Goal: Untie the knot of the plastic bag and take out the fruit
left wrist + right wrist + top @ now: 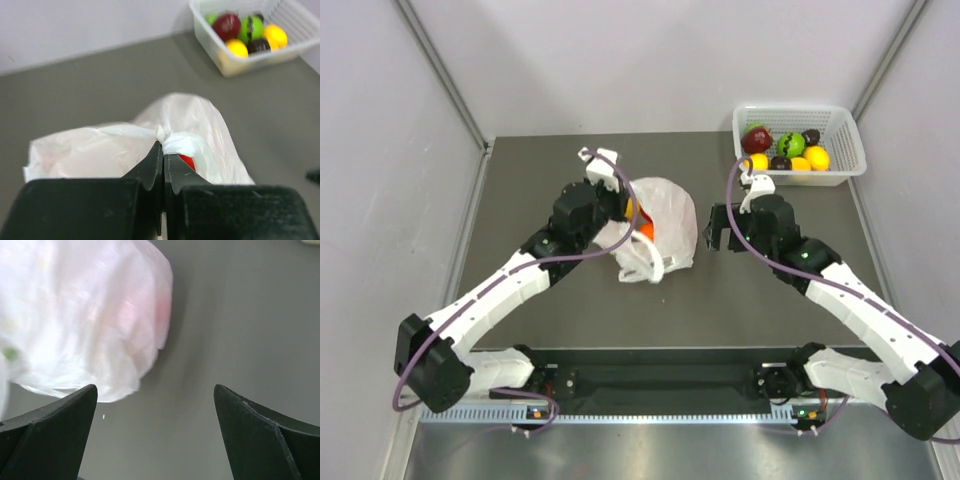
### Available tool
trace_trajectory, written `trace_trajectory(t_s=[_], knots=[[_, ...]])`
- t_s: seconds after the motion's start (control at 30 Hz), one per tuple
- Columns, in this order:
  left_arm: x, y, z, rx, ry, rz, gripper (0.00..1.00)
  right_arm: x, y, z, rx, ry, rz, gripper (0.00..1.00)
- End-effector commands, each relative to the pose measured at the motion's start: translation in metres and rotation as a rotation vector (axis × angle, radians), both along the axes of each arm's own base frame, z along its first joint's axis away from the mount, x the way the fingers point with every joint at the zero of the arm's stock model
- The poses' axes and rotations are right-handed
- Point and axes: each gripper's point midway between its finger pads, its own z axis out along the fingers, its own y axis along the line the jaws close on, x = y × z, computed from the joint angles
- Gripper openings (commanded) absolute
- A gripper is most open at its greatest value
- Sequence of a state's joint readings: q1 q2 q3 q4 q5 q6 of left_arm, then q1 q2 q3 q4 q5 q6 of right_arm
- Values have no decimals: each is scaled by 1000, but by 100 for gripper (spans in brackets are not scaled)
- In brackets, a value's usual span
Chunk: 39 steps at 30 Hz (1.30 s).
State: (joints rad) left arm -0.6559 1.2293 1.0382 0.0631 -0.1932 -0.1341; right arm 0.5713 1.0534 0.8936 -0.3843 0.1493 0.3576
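The white plastic bag (665, 215) lies in the middle of the table, with loose handles trailing toward the near edge. My left gripper (623, 207) is shut on a twisted bunch of the plastic bag (200, 122) at its left side, and the jaws meet at the fingertips (164, 145). Orange fruit (644, 229) shows through the gap there, and a red fruit (188, 161) peeks out beside the right finger. My right gripper (712, 228) stands open just right of the bag, touching nothing. In the right wrist view the bag (75, 315) fills the upper left, beyond the wide-apart gripper (155, 390).
A white basket (850, 150) at the back right corner holds a dark red apple (756, 137), a green fruit (790, 144), yellow ones and dark ones. The same basket (220, 57) appears at the top right of the left wrist view. Grey walls enclose the table.
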Motion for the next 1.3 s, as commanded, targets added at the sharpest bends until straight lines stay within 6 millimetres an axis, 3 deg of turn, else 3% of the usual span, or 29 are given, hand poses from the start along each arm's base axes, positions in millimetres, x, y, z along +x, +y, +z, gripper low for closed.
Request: trace_trajectory(t_s=[0.0, 0.17, 0.27, 0.43, 0.47, 0.53, 0.63, 0.83, 0.9, 1.03, 1.17, 1.27], knots=[[-25, -19, -40, -122, 127, -108, 0, -5, 11, 29, 9, -50, 91, 100], [-51, -22, -86, -106, 272, -175, 0, -12, 34, 28, -27, -44, 184, 99], [-62, -24, -93, -112, 316, -212, 0, -16, 51, 26, -52, -49, 214, 100], [-68, -24, -81, -185, 321, -212, 0, -27, 82, 19, -126, -47, 199, 100], [-70, -26, -76, -211, 325, -215, 0, -23, 77, 21, -167, -55, 128, 100], [-73, -26, -70, -239, 321, -218, 0, -27, 88, 9, -175, -24, 91, 100], [-76, -23, -63, -294, 321, -206, 0, -20, 86, -7, -186, -9, -23, 100], [-85, -14, -62, -369, 316, -179, 0, -5, 83, -41, -208, -4, -152, 100], [-89, -11, -69, -368, 327, -179, 0, -2, 78, -57, -242, 18, -180, 98], [-95, -2, -88, -343, 348, -152, 0, 5, 47, -78, -279, 55, -232, 88], [-101, 5, -100, -325, 353, -138, 0, 20, -2, -78, -272, 59, -300, 53], [-103, 6, -112, -316, 374, -138, 0, 28, -29, -77, -280, 60, -327, 36]])
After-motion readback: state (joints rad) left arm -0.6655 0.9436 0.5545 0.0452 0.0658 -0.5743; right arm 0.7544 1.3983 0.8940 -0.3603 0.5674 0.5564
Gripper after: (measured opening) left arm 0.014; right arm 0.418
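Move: The left gripper, already shut on the bag's rim, holds it high: the bag's orange fruit is about 5 cm to its right and 15 cm below, neither ahead nor back. For the right gripper, open and empty, the bag's right side lies some 4 cm left, about level fore-and-aft and 9 cm down; the orange fruit is roughly 15 cm left, level fore-and-aft and 5 cm below. The fruit basket stands about 25 cm ahead, 22 cm right and 12 cm below. Keep the left gripper pinched on the rim and pull it back about 11 cm and down, with a short rise midway, tipping the fingers down some 25 degrees. Swing the open right gripper left over the bag, then sink it beside the bag's right side while coming back right and turning clockwise, and start closing the fingers on the plastic there. ##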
